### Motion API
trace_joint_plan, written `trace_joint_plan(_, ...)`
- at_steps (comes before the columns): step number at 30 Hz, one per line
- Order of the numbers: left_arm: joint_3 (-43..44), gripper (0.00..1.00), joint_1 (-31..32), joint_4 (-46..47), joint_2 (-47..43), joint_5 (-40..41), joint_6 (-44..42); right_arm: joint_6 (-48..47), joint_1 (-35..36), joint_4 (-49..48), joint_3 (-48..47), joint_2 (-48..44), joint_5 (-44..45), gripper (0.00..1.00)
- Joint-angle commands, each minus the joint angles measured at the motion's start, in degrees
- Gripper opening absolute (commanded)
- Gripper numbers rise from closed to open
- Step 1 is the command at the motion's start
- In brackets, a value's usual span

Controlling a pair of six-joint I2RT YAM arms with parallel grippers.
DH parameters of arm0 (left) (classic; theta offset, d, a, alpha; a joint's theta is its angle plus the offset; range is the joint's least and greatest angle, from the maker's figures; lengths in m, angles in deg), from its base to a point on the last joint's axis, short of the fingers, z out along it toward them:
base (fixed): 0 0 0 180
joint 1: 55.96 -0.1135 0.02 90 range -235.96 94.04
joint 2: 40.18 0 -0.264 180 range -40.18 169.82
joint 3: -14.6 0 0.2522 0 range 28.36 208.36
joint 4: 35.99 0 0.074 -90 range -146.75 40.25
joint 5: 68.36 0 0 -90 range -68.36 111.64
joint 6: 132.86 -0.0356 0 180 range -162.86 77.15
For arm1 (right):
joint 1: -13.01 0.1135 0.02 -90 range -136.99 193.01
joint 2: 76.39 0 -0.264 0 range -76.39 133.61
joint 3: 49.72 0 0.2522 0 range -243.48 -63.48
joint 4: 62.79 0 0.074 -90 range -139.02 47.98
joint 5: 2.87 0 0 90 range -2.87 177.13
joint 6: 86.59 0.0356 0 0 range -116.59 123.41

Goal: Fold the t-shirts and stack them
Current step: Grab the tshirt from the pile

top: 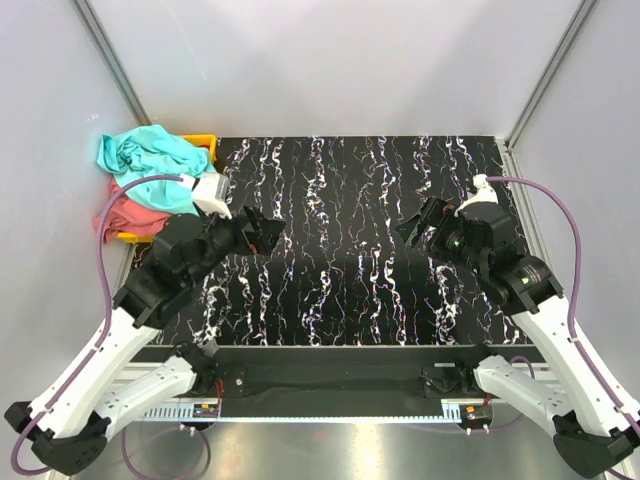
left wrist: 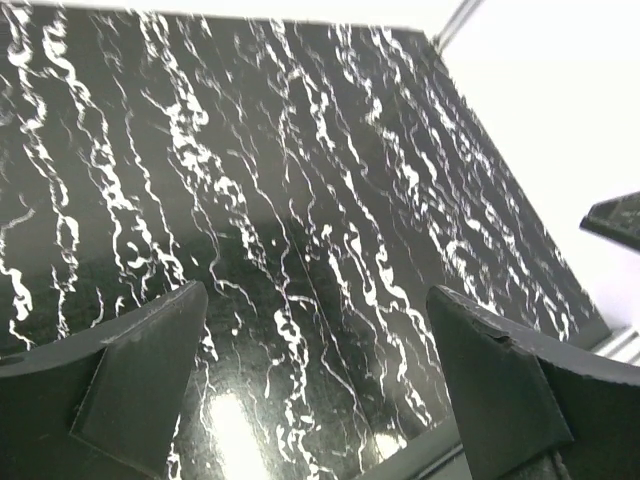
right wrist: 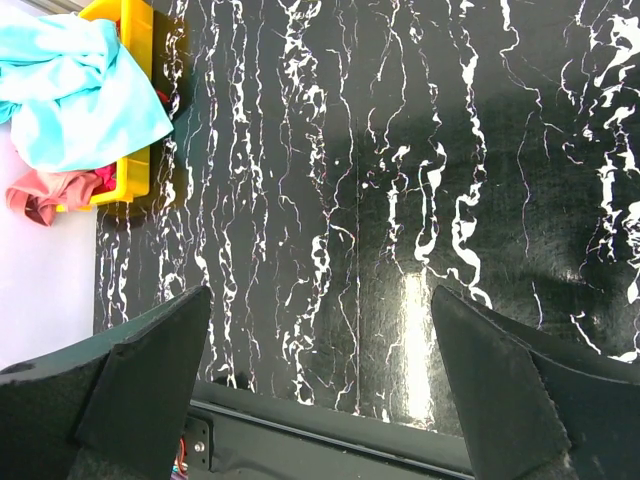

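Note:
A turquoise-teal t-shirt point(top: 145, 160) lies crumpled on top of a yellow bin at the table's far left; it also shows in the right wrist view point(right wrist: 75, 90). A salmon pink t-shirt point(top: 125, 215) hangs out of the bin below it, also in the right wrist view point(right wrist: 45, 192), with a bit of magenta cloth point(right wrist: 104, 178) beside it. The red t-shirt is hidden. My left gripper point(top: 265, 230) is open and empty over the mat, right of the bin. My right gripper point(top: 415, 225) is open and empty over the mat's right part.
The yellow plastic bin point(top: 203, 143) stands at the far left edge of the black marbled mat point(top: 350, 270). White walls with metal posts close in the back and sides. A black bar runs along the table's near edge point(top: 330, 375).

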Motion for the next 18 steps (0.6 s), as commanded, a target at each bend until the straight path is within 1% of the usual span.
trace_joint_plan(1, -0.74, 0.99, -0.02, 4.86, -1.64, 4.85, -0.63, 0.54, 0.07, -2.04, -1.79, -0.02, 0.17, 1.0)
trace_joint_plan(4, 0.83, 0.99, -0.1, 4.17, 0.99, 5.48, -1.33, 0.02, -0.02, -1.86, -3.1, 0.42, -0.53, 1.0)
trace_joint_plan(6, 2.42, 0.99, -0.1, 1.89, 4.76, 8.54, 0.15, -1.21, 0.07, -0.81, -4.77, 1.04, -0.01, 1.0)
trace_joint_plan(7, 4.52, 0.99, -0.45, -1.43, 6.17, 15.44, 0.95, -1.47, 0.07, -0.19, -5.56, 1.3, 0.26, 1.0)
trace_joint_plan(9, 7.07, 0.99, -2.2, -4.97, 11.09, 23.29, 2.97, -2.27, 0.07, 0.78, -7.06, 1.83, 1.22, 1.0)
trace_joint_plan(10, 8.3, 0.99, -5.69, -5.68, 12.67, 27.94, 3.06, -2.44, 0.07, 0.78, -7.32, 1.83, 1.4, 1.0)
trace_joint_plan(11, 8.49, 0.99, -7.9, -4.99, 15.56, 29.38, 3.07, -2.62, -0.02, 0.26, -7.07, 1.48, 1.31, 1.0)
trace_joint_plan(12, 8.49, 0.99, -10.62, -4.11, 17.15, 29.92, 3.76, -2.71, -0.02, -0.18, -6.8, 1.3, 1.05, 1.0)
trace_joint_plan(13, 7.88, 0.98, -15.96, -1.06, 18.65, 30.79, 4.29, -2.79, -0.02, -0.62, -6.45, 0.95, 0.87, 1.0)
trace_joint_plan(15, 7.09, 0.98, -21.0, 2.82, 23.74, 31.33, 5.52, -2.8, 0.07, -2.12, -4.87, -0.28, -0.18, 1.0)
trace_joint_plan(16, 7.87, 0.97, -25.55, 5.02, 25.94, 31.33, 5.61, -2.97, 0.07, -2.82, -4.34, -0.63, -0.79, 1.0)
trace_joint_plan(17, 8.75, 0.97, -27.42, 5.65, 30.92, 32.02, 5.79, -3.06, -0.02, -3.7, -3.38, -1.41, -1.58, 1.0)
trace_joint_plan(18, 10.24, 0.93, -29.18, 5.48, 33.49, 32.38, 6.4, -3.15, -0.02, -3.97, -3.2, -1.6, -2.02, 1.0)
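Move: Lying on top of the yellow basket, the teal t-shirt has its middle some 22 cm ahead of the empty left hand, 27 cm to its left and about 18 cm below. The pink t-shirt sits roughly 11 cm nearer than the teal one and 6 cm farther left, a little lower. The basket's middle is about 16 cm ahead of the left hand, 26 cm to its left and 24 cm down. From the right hand the teal shirt lies some 60 cm left, 22 cm ahead and 14 cm lower. Sweeping left and forward, slowly at first and then fast, the left hand heads for the teal t-shirt on the pile, covering about 24 cm and sinking 9 cm on the way. It swings some 50 degrees counter-clockwise to face the basket and dips its fingers, which stay wide open and touch nothing yet. The right hand just rises about 3 cm, also open. ##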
